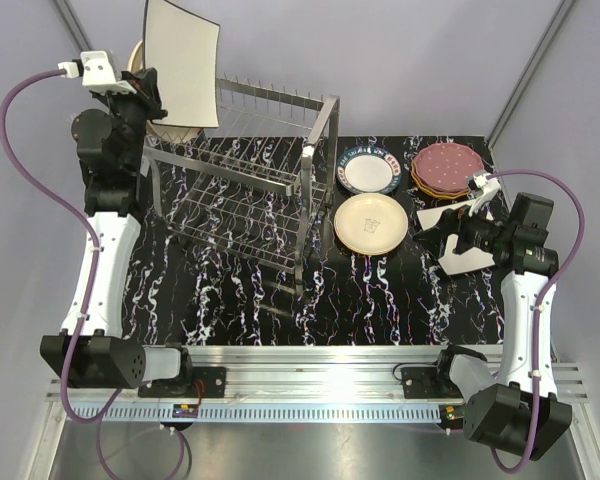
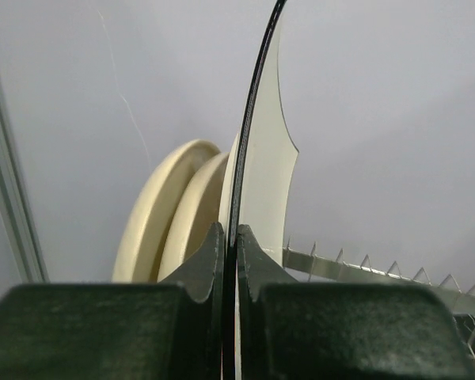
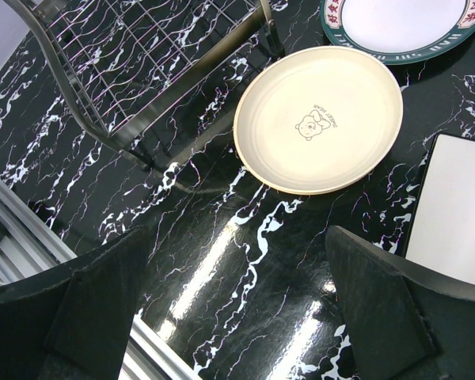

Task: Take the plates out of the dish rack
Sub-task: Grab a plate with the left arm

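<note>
My left gripper point(image 1: 153, 95) is shut on the dark edge of a cream square plate point(image 1: 182, 62), held upright above the far left end of the dish rack point(image 1: 250, 185). In the left wrist view the jaws point(image 2: 230, 247) pinch the plate's rim point(image 2: 265, 158), and two round cream plates point(image 2: 162, 214) stand just behind it. My right gripper point(image 1: 462, 238) is open and holds nothing, well above the table beside another square plate point(image 3: 455, 206). A cream round plate point(image 3: 321, 119) and a white plate with a dark patterned rim point(image 1: 368, 170) lie flat to the right of the rack. A maroon dotted plate tops a stack point(image 1: 445, 168).
The rack's pronged top rail point(image 2: 364, 269) runs to the right of the held plate. The rack's right end frame point(image 3: 142, 71) stands close to the cream round plate. Black marbled table point(image 1: 240, 300) lies in front of the rack, with an aluminium rail point(image 1: 310, 352) along its near edge.
</note>
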{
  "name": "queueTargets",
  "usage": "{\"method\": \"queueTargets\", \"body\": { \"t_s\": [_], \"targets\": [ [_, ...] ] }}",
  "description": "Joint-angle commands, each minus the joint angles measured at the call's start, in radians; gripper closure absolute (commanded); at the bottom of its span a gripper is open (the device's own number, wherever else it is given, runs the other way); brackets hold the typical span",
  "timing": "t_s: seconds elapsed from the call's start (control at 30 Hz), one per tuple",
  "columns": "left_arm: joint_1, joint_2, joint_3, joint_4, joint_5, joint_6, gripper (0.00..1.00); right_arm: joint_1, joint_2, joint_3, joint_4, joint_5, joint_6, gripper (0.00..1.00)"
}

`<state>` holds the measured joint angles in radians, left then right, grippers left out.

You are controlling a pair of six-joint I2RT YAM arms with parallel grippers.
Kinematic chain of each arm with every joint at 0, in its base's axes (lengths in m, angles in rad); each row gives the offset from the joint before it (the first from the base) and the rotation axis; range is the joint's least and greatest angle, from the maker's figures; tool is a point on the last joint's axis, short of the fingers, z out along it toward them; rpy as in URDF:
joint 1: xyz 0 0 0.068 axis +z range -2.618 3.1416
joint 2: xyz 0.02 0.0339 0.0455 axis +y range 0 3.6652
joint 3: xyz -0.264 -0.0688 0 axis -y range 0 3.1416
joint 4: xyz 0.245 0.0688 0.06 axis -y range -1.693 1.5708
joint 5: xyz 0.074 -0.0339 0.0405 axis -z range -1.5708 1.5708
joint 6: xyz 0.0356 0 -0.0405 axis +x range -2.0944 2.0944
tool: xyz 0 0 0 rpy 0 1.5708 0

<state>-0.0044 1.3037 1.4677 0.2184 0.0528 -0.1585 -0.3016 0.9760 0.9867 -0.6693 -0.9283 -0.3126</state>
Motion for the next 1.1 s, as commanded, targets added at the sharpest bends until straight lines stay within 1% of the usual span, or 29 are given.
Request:
{"method": "queueTargets", "body": {
  "t_s": [0.0,0.33,0.37,0.53,0.8,0.9,1.07],
  "targets": [
    [0.003,-0.026,0.115,0.323,-0.025,-0.050,1.00,0.002,0.001,-0.002,0.034,-0.014,-0.022,0.00],
    [0.003,-0.030,0.128,0.318,-0.050,-0.114,1.00,0.004,0.003,0.000,0.034,-0.012,-0.025,0.00],
    [0.003,-0.029,0.140,0.318,-0.079,-0.134,1.00,0.002,0.006,-0.002,0.034,-0.012,-0.025,0.00],
    [0.003,-0.008,0.206,0.280,-0.114,-0.229,1.00,0.002,0.003,-0.002,0.033,-0.009,-0.029,0.00],
    [0.003,-0.003,0.272,0.257,-0.125,-0.343,1.00,0.002,0.000,0.000,0.030,-0.010,-0.033,0.00],
    [0.003,-0.011,0.275,0.230,-0.107,-0.413,1.00,0.002,-0.005,0.000,0.028,-0.012,-0.034,0.00],
    [0.003,-0.021,0.275,0.167,-0.059,-0.613,1.00,0.004,-0.010,0.001,0.028,-0.023,-0.039,0.00]
  ]
}}
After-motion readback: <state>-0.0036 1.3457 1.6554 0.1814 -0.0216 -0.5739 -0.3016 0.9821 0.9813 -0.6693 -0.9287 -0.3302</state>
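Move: The square plate, already held by its near edge in the left hand, has its middle about 12 cm ahead of that hand, 3 cm to its right and 4 cm higher. The round plates left in the dish rack stand roughly 15 cm ahead, 5 cm left and 6 cm below the hand; the rack's top shelf is centred some 10 cm ahead, 14 cm right and 18 cm below. From the right hand the square plate is about 28 cm ahead, 48 cm left and 30 cm up. The square plate, its near edge still pinched in the shut left fingers, is barely raised at first, then goes up faster, some 7 cm in all, away from the rack. Meanwhile the left wrist rolls steadily about 25 degrees, left side down, turning the plate's pale right-hand face upward, with the fingers tipping slightly higher. ##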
